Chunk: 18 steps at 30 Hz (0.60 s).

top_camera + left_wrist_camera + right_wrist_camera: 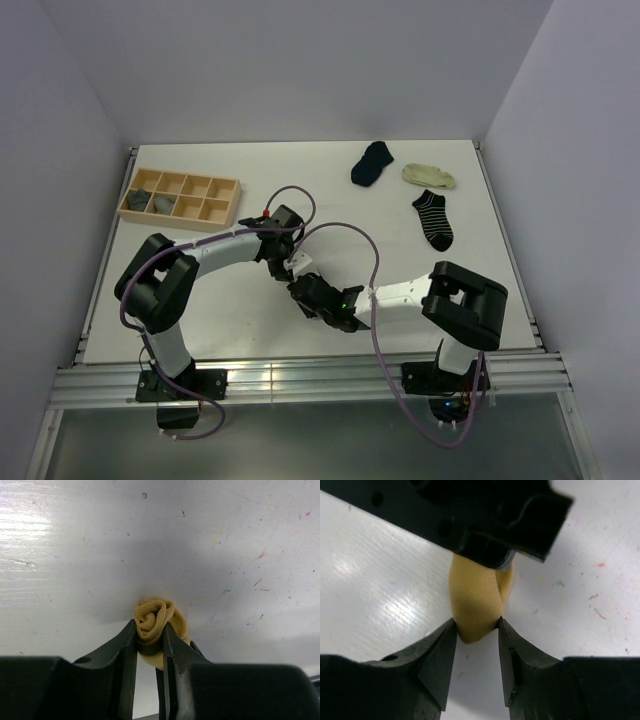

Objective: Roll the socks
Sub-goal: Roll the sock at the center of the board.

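Observation:
A mustard-yellow sock [152,612], wound into a tight roll, hangs just above the white table [75,555]. My left gripper [150,626] is shut on the roll, one finger on each side. In the right wrist view the same sock [472,600] hangs below the left gripper's black body [470,515]. My right gripper [476,622] is closing on its lower end, one fingertip on each side of the fabric. From above, the left gripper [288,255] and right gripper [305,290] meet tip to tip at the table's middle front, and the sock is hidden between them.
A wooden compartment tray [222,190] at the back left holds two rolled grey socks [139,200] [162,204]. At the back right lie a navy sock [371,163], a cream sock [428,176] and a black-and-white striped sock [433,219]. White walls enclose the table.

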### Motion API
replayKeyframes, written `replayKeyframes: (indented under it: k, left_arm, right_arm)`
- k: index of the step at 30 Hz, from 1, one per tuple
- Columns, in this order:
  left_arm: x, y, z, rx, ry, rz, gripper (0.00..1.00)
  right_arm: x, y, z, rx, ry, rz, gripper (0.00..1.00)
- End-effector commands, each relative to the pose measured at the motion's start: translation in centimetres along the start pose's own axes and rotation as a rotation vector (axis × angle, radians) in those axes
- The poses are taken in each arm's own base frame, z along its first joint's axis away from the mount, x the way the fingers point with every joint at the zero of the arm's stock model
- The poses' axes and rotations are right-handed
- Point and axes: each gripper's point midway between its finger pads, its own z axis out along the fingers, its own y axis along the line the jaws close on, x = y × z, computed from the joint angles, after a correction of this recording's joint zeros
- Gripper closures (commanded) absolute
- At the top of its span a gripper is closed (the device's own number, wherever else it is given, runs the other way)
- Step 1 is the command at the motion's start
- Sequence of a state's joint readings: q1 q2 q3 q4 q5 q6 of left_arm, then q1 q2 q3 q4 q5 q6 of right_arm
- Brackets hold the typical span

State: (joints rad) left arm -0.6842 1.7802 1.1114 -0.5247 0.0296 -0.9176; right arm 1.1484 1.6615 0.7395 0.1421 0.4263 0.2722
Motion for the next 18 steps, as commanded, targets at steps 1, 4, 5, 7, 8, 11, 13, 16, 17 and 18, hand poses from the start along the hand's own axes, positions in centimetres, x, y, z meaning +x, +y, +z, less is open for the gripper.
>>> replayKeyframes:
  k: [1,4,5,7,8,11,13,16,17,18]
  left_arm:
    - [1.1,2.4,0.7,-0.104,0.036,0.04,1.0]
    - [1.0,2.2,0.7,-0.096,0.031,0.039,1.0]
    - [0.9,2.1,0.6,-0.089,0.025,0.038,1.0]
    - [0.7,1.9,0.5,-0.082,0.019,0.036,0.98]
    - [0.5,1.7,0.3,-0.074,0.011,0.035,0.96]
    - [0.1,1.2,-0.2,-0.058,-0.008,0.029,0.85]
    - [-0.2,1.0,-0.4,-0.05,-0.023,0.023,0.72]
    - [-0.9,0.5,-1.3,-0.029,-0.065,0.005,0.56]
    - [-1.2,0.4,-1.6,-0.026,-0.079,-0.012,0.52]
    - [-1.4,0.3,-1.8,-0.023,-0.091,-0.022,0.44]
  right_arm:
    - [0.9,0.2,0.7,-0.003,0.022,0.008,0.56]
    - [1.8,0.5,0.9,-0.019,0.046,0.005,0.64]
    - [2.0,0.5,0.9,-0.023,0.048,0.006,0.67]
    - [2.3,0.7,0.7,-0.042,0.055,0.015,0.79]
    - [2.4,0.7,0.7,-0.05,0.059,0.019,0.86]
    - [2.9,1.0,0.5,-0.086,0.072,0.044,0.95]
    - [3.2,0.7,0.5,-0.095,0.085,0.073,1.0]
    - [3.5,0.8,0.6,-0.135,0.105,0.12,1.0]
    - [3.6,0.9,0.6,-0.148,0.112,0.133,1.0]
    - [3.6,1.1,0.6,-0.168,0.119,0.147,1.0]
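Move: The rolled yellow sock stands pinched in the left fingers, its middle about 1 cm back and 2 cm to the right of that hand, 1 cm lower. Its loose end lies between the open right fingertips; the sock's middle is roughly 2 cm ahead and 2 cm left of the right hand, about level. The wooden tray stands some 20 cm ahead and 27 cm left of the left hand, 2 cm lower. The yellow sock's loose end is pinched by the right fingers, which close almost fully on it while that hand eases barely 1 cm left and slightly down, then begins to tilt, under 10 degrees. The left fingers hold on until the pinch is made, then open to about half and let go of the roll, that hand just starting to edge left and forward. ##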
